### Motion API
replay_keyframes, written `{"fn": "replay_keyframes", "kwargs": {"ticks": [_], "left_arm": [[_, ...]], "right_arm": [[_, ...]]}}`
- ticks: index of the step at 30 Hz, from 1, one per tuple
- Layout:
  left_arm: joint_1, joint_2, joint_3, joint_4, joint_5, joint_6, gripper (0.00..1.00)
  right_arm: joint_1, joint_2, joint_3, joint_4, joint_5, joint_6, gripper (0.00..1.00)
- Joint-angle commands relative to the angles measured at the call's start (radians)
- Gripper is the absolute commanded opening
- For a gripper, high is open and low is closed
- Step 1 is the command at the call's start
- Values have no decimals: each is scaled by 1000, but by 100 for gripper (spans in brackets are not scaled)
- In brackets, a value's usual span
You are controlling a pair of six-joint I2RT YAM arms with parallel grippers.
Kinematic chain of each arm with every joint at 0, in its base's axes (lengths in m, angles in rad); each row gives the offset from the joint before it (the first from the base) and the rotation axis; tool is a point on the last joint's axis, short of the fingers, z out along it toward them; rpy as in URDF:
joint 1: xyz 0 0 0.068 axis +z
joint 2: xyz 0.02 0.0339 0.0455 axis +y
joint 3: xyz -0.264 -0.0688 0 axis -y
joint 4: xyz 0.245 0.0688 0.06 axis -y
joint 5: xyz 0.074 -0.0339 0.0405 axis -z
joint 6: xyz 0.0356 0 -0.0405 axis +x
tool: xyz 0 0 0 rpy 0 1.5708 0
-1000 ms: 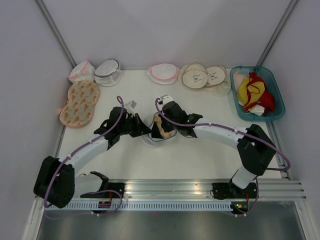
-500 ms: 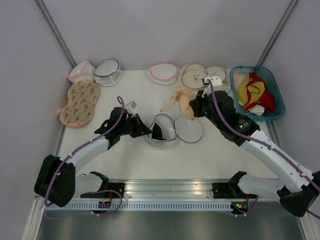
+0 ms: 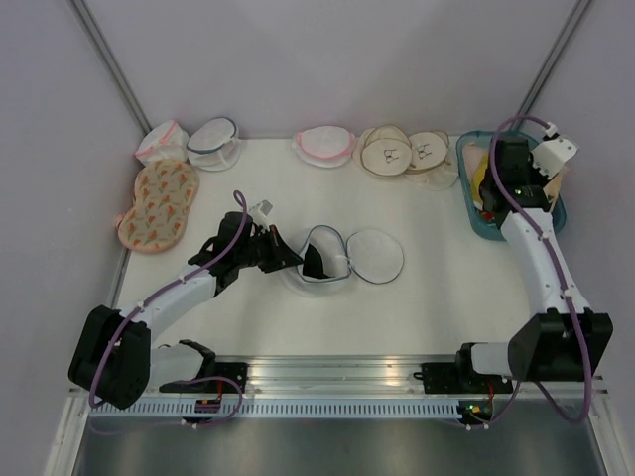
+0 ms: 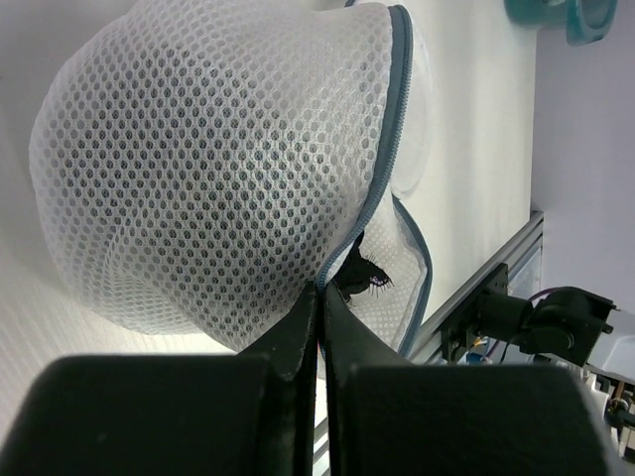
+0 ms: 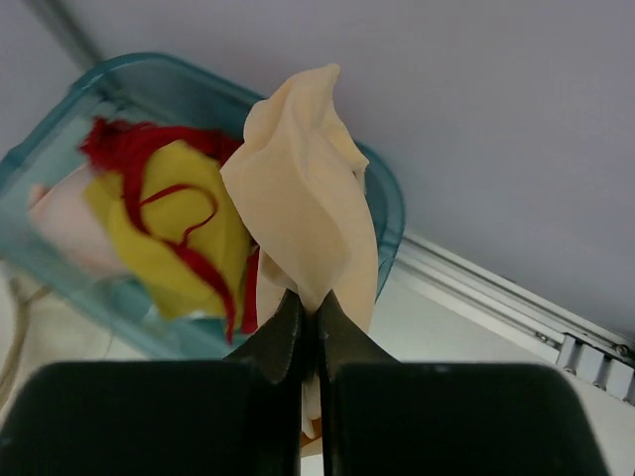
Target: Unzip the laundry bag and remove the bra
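The laundry bag lies unzipped at the table's middle, its round lid flopped open to the right. My left gripper is shut on the bag's white mesh right beside the blue-grey zipper trim. From above, that gripper sits at the bag's left edge. My right gripper is shut on a fold of the peach bra, which hangs above the teal bin. The right arm stands tall at the far right.
Red and yellow garments fill the teal bin. Along the back edge sit a pink-trimmed bag, a blue-trimmed bag, another pink-trimmed bag and round beige pads. A patterned orange piece lies at the left.
My right arm has pulled the bra out of the bag and swung it right and back, to above the teal bin. The left gripper has kept its hold on the bag.
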Motion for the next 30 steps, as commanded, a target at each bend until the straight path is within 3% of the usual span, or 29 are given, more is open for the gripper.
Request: {"fn": "replay_keyframes", "kwargs": {"ticks": [1, 5, 8, 9, 11, 15, 16, 18, 19, 21, 27, 30], "left_arm": [[6, -30, 20, 22, 37, -27, 2], [6, -29, 24, 22, 58, -33, 2], [6, -36, 21, 22, 65, -39, 2], [6, -39, 21, 22, 65, -39, 2], [6, -39, 23, 24, 63, -43, 2], [6, -41, 23, 28, 62, -47, 2], [6, -42, 21, 27, 57, -42, 2], [6, -42, 20, 25, 45, -39, 2], [6, -42, 15, 27, 43, -39, 2], [6, -42, 12, 28, 34, -37, 2], [6, -38, 3, 38, 20, -36, 2], [6, -35, 1, 38, 16, -36, 2]], "right_arm": [[-150, 125, 89, 17, 43, 61, 0], [-195, 263, 140, 60, 106, 66, 0], [-188, 376, 236, 66, -29, 30, 23], [-182, 411, 261, 55, -84, 14, 44], [-159, 406, 273, 58, -209, -35, 53], [-65, 184, 117, 225, -531, -135, 70], [-15, 147, 103, 217, -549, -148, 75], [65, 34, 46, 213, -647, -181, 76], [114, -2, 20, 215, -781, -177, 77], [166, -92, -61, 213, -857, -169, 79], [563, -177, -247, 209, -807, -119, 80], [677, -138, -308, 262, -845, -102, 79]]}}
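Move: The right hand holds the beige bra above the near right part of the teal basket. The basket's middle is about 12 cm ahead, 2 cm to the right and 20 cm below; the yellow-red bra in it is some 14 cm ahead and 1 cm left. The black bra in the open laundry bag lies roughly 44 cm left and 4 cm back. From the left hand, the basket is about 47 cm right and 20 cm ahead. Carry the beige bra about 8 cm right and down with the right hand, curving forward over the basket, and open the fingers wide to let it go. Then sweep the empty gripper some 40 cm left and back towards the laundry bag, rising before dipping slightly, turning about 90 degrees counter-clockwise, fingers open. Keep the left gripper pinching the bag's zipper edge. ##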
